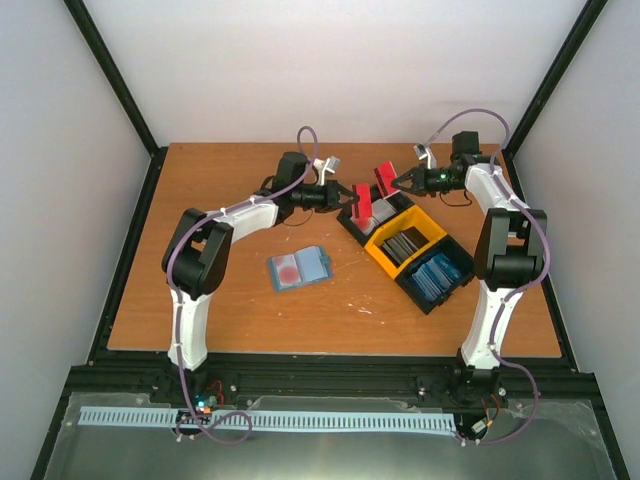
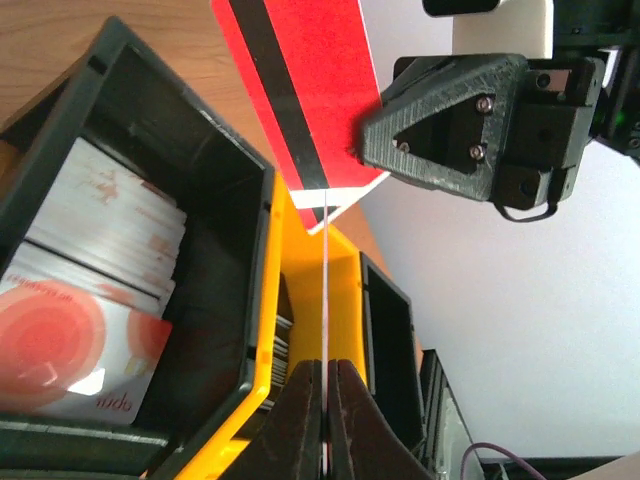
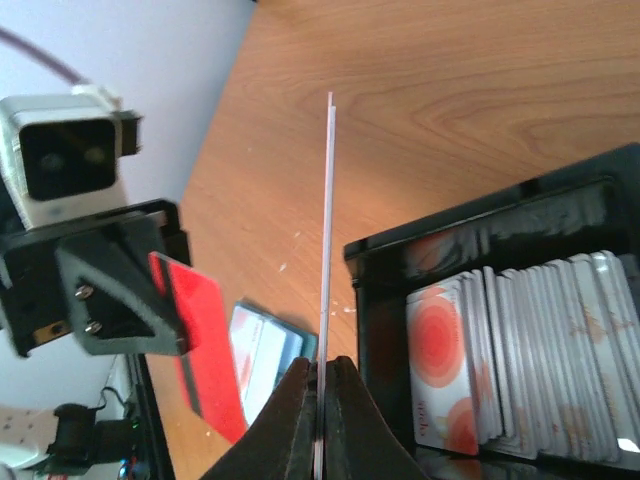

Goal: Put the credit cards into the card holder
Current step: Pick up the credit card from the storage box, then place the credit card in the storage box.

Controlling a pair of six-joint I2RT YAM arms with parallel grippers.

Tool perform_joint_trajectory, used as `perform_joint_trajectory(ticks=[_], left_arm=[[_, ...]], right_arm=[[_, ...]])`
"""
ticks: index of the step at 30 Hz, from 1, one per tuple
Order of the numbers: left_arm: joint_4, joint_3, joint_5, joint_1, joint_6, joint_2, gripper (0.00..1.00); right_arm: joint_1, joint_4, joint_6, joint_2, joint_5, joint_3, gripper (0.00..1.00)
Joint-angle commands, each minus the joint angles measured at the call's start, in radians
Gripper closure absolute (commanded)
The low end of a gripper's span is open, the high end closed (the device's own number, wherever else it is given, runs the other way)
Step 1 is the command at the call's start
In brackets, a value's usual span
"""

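Two red credit cards are held up over the tray's far end. In the top view my left gripper is shut on one red card, and my right gripper is shut on the other. The left wrist view has my left gripper pinching its card edge-on. The right arm's card, with a black stripe, faces it. My right gripper likewise pinches its card edge-on. The blue-grey card holder lies open on the table, apart from both grippers.
A black-and-yellow three-compartment tray sits right of centre, with stacks of red-white cards, grey cards and blue cards. Black frame rails run along the table's edges. The card holder shows below the left arm's red card.
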Motion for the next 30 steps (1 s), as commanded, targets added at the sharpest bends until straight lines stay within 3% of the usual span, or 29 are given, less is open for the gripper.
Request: perform_joint_trajectory(ticks=[1, 17, 30], left_arm=[[-0.057, -0.046, -0.077, 0.009, 0.086, -0.115, 0.99], [-0.095, -0.363, -0.26, 0.066, 0.13, -0.373, 1.0], [-0.103, -0.347, -0.279, 0.077, 0.147, -0.375, 0.99]], right_arm=[[0.03, 0.048, 0.058, -0.02, 0.125, 0.007, 0.97], [0.138, -0.149, -0.103, 0.037, 0.333, 0.041, 0.97], [0.164, -0.219, -0.219, 0.027, 0.405, 0.01, 0.97]])
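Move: Toward the robot, about 9 cm back and 14 to the left, the open card holder lies some 16 cm below the left hand. The black bin of cards sits about 5 cm to that hand's right, nearly level fore-and-aft and 12 below. From the right hand this bin is about 3 cm back, 4 left and 12 below; the yellow bin is some 7 back and 5 right of that same hand. Pulling away from the right hand and the black bin, the left hand carries its red card about 9 cm left and slightly back towards the card holder, turning some 15 degrees counter-clockwise. The right hand keeps its red card, seemingly two together, shifts left, then lowers about 7 cm and eases back towards the black bin, fingertips tipping down some 20 degrees. Both grips stay shut. ##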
